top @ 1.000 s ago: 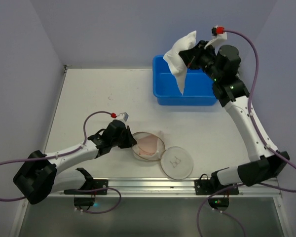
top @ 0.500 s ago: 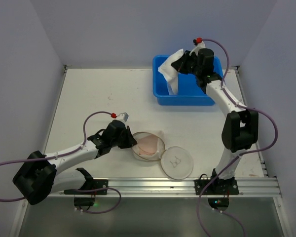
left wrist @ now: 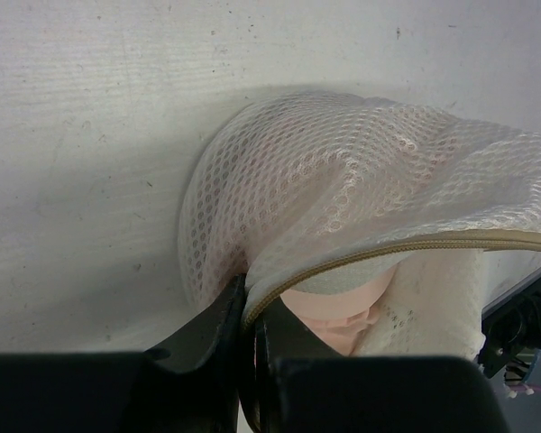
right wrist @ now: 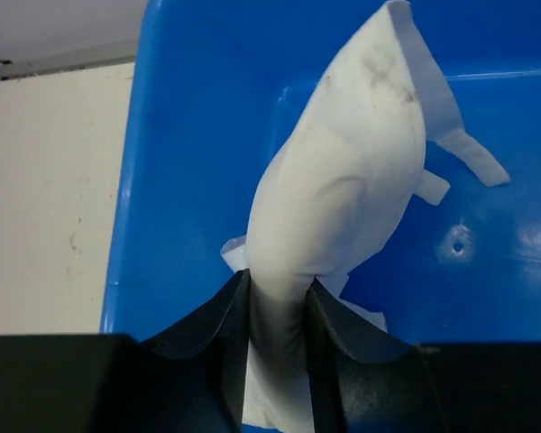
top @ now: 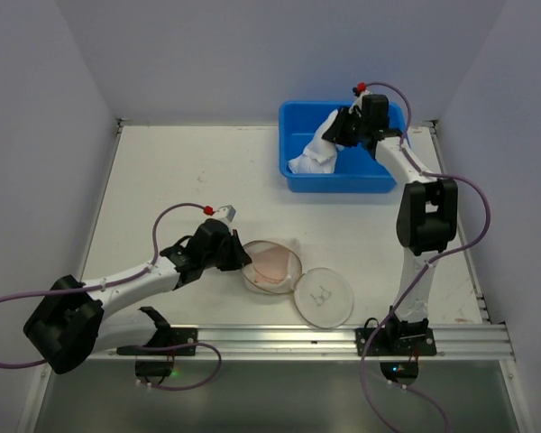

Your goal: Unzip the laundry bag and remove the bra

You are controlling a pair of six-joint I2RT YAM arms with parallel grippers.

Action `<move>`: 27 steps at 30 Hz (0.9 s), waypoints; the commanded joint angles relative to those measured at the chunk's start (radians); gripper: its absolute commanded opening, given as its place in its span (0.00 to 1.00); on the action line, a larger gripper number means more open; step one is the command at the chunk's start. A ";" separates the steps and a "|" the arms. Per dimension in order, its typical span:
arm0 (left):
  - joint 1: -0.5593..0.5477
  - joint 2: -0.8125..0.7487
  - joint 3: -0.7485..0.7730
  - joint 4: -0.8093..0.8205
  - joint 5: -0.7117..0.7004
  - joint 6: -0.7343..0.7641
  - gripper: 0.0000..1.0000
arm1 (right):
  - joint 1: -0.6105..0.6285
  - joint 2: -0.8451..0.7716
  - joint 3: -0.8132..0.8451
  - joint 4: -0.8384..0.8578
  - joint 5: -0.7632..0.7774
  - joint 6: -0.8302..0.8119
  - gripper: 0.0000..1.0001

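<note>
The laundry bag point(top: 270, 266) lies open at the near middle of the table, its round top point(top: 323, 296) flapped out beside it. My left gripper point(top: 243, 260) is shut on the bag's left rim. In the left wrist view the white mesh bag point(left wrist: 325, 180) takes up the middle and right of the frame, and my left gripper point(left wrist: 248, 302) pinches its tan zipper band point(left wrist: 415, 248); something pink shows inside. The white bra point(top: 314, 158) hangs from my right gripper point(top: 338, 131) into the blue tub point(top: 334, 185). In the right wrist view the bra point(right wrist: 343, 189) is pinched in my right gripper point(right wrist: 278, 289).
The blue plastic tub point(right wrist: 189, 135) stands at the back right of the table, near the rear wall. A metal rail point(top: 279, 338) runs along the near edge by the arm bases. Purple cables loop off both arms.
My right arm has swung down and inward, lowering the bra from above the tub until its lower end rests inside. The left arm and the bag have not moved.
</note>
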 commanded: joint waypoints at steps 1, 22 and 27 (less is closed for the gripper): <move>0.001 -0.019 0.003 0.022 0.010 0.012 0.12 | 0.006 0.031 0.110 -0.173 0.022 -0.054 0.32; 0.001 -0.093 0.035 -0.032 -0.004 0.009 0.34 | 0.053 -0.421 0.015 -0.432 0.303 -0.080 0.99; 0.001 -0.112 0.057 -0.058 -0.012 0.008 0.46 | 0.143 -0.605 -0.181 -0.353 0.174 -0.115 0.99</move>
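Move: The right hand, fingers already starting to part on the white garment, is over the blue box, whose middle lies about 3 cm to its right, 1 cm back and 12 cm below; the garment slumps beneath, its middle some 4 cm left, 2 cm back and 7 cm down. The left hand pinches the laundry bag's rim, the bag's middle about 6 cm right, 1 cm back and 2 cm lower; the round flap lies roughly 19 cm right, 10 cm back and 6 cm down. Letting the white garment go into the blue box, the right fingers spread fully while the hand dips about 2 cm and slips a few centimetres right; it then climbs steeply and pulls back roughly 13 cm, ending some 16 cm higher than it began. Meanwhile the left fingers part to nearly half open around the laundry bag's zipped rim, that hand rising about 2 cm. ##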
